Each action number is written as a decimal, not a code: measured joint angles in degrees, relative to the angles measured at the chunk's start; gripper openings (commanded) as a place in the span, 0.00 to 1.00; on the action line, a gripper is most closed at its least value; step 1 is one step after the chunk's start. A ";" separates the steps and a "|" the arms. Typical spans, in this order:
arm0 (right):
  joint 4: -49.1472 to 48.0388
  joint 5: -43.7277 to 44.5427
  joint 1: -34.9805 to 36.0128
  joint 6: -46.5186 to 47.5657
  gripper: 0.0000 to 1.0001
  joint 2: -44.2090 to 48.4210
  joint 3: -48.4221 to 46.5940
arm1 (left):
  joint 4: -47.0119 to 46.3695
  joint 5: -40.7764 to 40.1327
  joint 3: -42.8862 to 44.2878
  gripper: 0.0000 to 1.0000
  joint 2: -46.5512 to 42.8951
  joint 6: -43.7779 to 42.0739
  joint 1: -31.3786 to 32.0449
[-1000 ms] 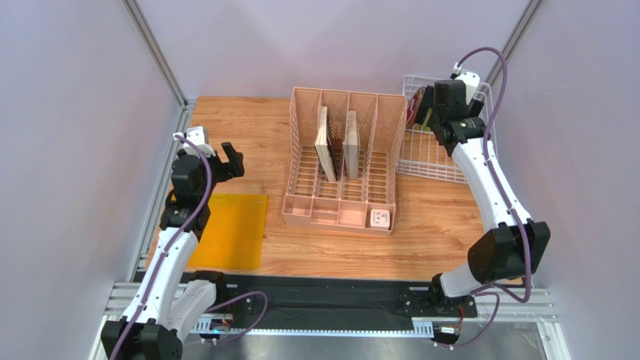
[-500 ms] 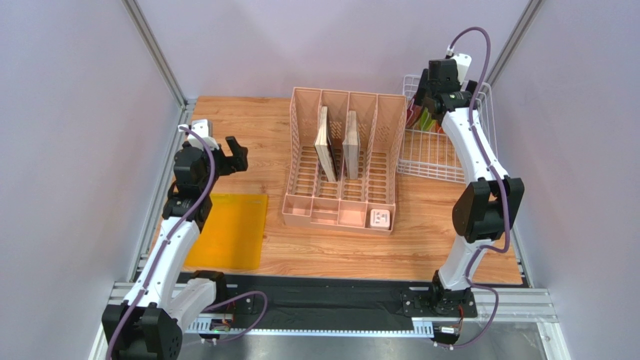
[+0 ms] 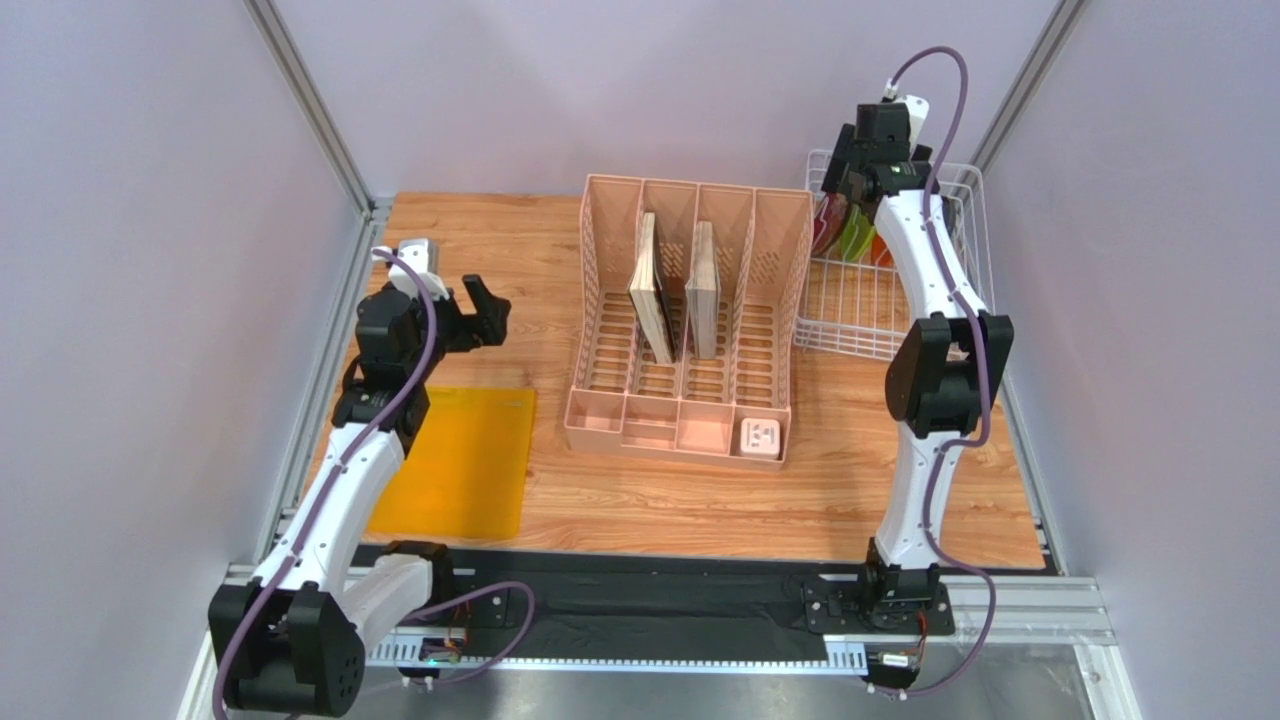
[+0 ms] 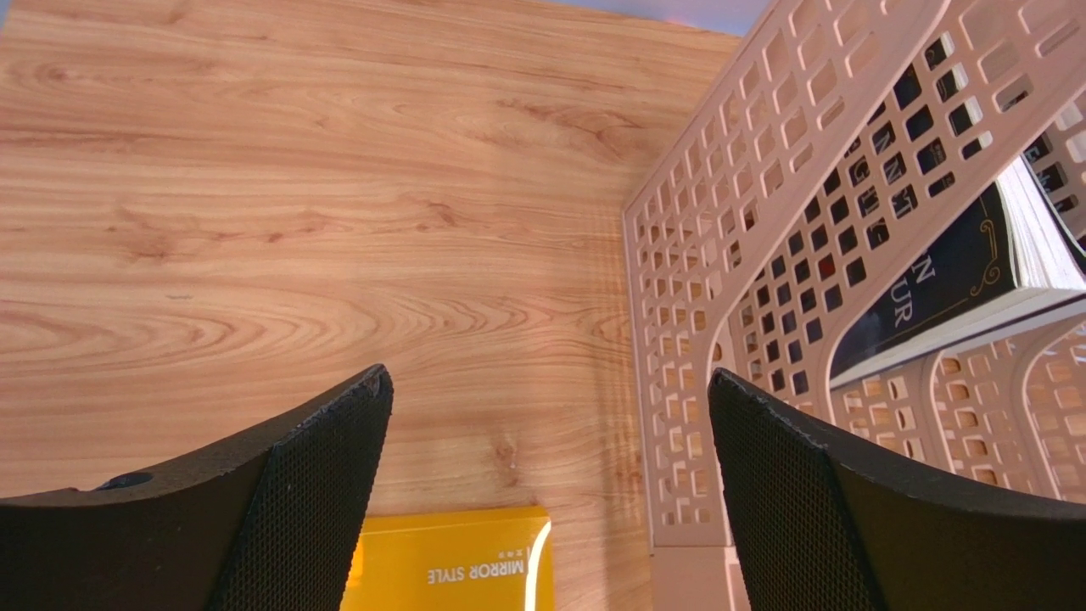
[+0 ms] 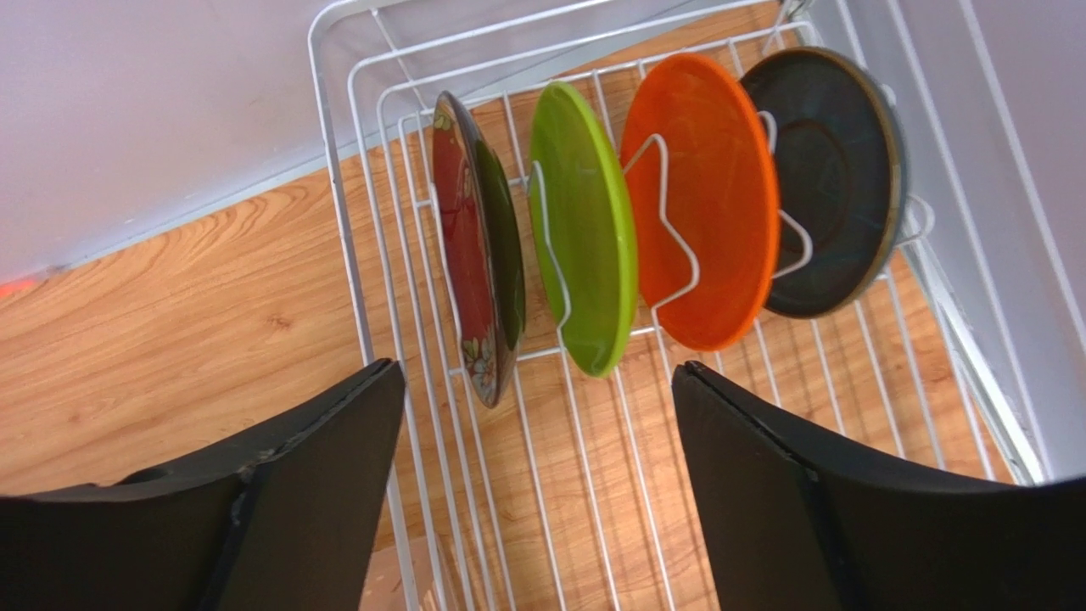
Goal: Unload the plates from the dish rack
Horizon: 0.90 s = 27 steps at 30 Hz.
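The white wire dish rack (image 5: 351, 204) (image 3: 887, 323) stands at the table's back right. Several plates stand upright in its tines, left to right: dark red floral (image 5: 465, 242), lime green (image 5: 586, 242), orange (image 5: 701, 204), dark grey-teal (image 5: 829, 178). My right gripper (image 5: 535, 376) (image 3: 860, 162) hovers above the rack, open. The red and green plates' lower edges lie just beyond its fingertips, and nothing is between the fingers. My left gripper (image 4: 548, 382) (image 3: 484, 308) is open and empty over the wood, left of the pink organizer.
A pink slotted organizer (image 3: 684, 315) (image 4: 765, 255) holding two upright books (image 3: 676, 285) stands mid-table, right beside the rack. A flat yellow mat (image 3: 458, 458) (image 4: 446, 560) lies at the front left. Grey walls enclose the table closely behind and right of the rack.
My right arm has stretched farther back, bringing its gripper over the rack's rear, and its jaws have narrowed a little. My left gripper has drifted right toward the organizer.
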<state>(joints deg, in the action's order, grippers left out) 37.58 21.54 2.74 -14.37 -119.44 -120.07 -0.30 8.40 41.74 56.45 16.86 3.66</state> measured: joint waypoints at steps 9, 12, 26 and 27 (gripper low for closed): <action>0.98 -6.29 -1.81 -0.81 0.66 -8.68 -5.70 | -1.46 1.68 -0.66 0.97 1.46 1.11 0.00; 0.96 -8.26 -2.91 -0.87 0.65 -10.12 -5.79 | -1.95 1.66 -0.92 0.97 1.64 1.29 0.00; 0.48 -15.15 -4.70 -1.51 0.32 -18.18 -10.19 | -4.24 1.57 -3.13 0.97 4.31 2.36 0.00; 0.33 -15.50 -4.70 -1.64 0.30 -18.45 -10.29 | -4.52 1.57 -3.13 0.97 4.52 2.38 0.00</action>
<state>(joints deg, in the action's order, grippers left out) 37.91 6.04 -1.96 -16.01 -137.88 -130.37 -4.82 9.98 38.61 60.97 19.25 3.66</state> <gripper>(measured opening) 0.362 0.970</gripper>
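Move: The red plate, leftmost of the row standing in the rack, has its middle about 8 cm ahead of the open right hand, 1 cm to its left and some 16 cm below. At about the same distance ahead and the same depth follow the green plate 4 cm to the hand's right, the orange one 10 cm right and the dark one 16 cm right. From the left hand the red plate lies roughly 53 cm right, 28 cm ahead and 14 cm lower. The right hand sinks steeply into the rack, about 12 cm down and 5 cm forward, its wrist rolling and tipping some 15 degrees in all so that the hand's left side rises and the fingers dip. On the way its fingers narrow from nearly wide open to about a third, ending astride the near part of the red plate, one finger on its left and the other in the gap before the green plate, while the empty left hand sinks about 3.5 cm beside the pink basket and stays open. ##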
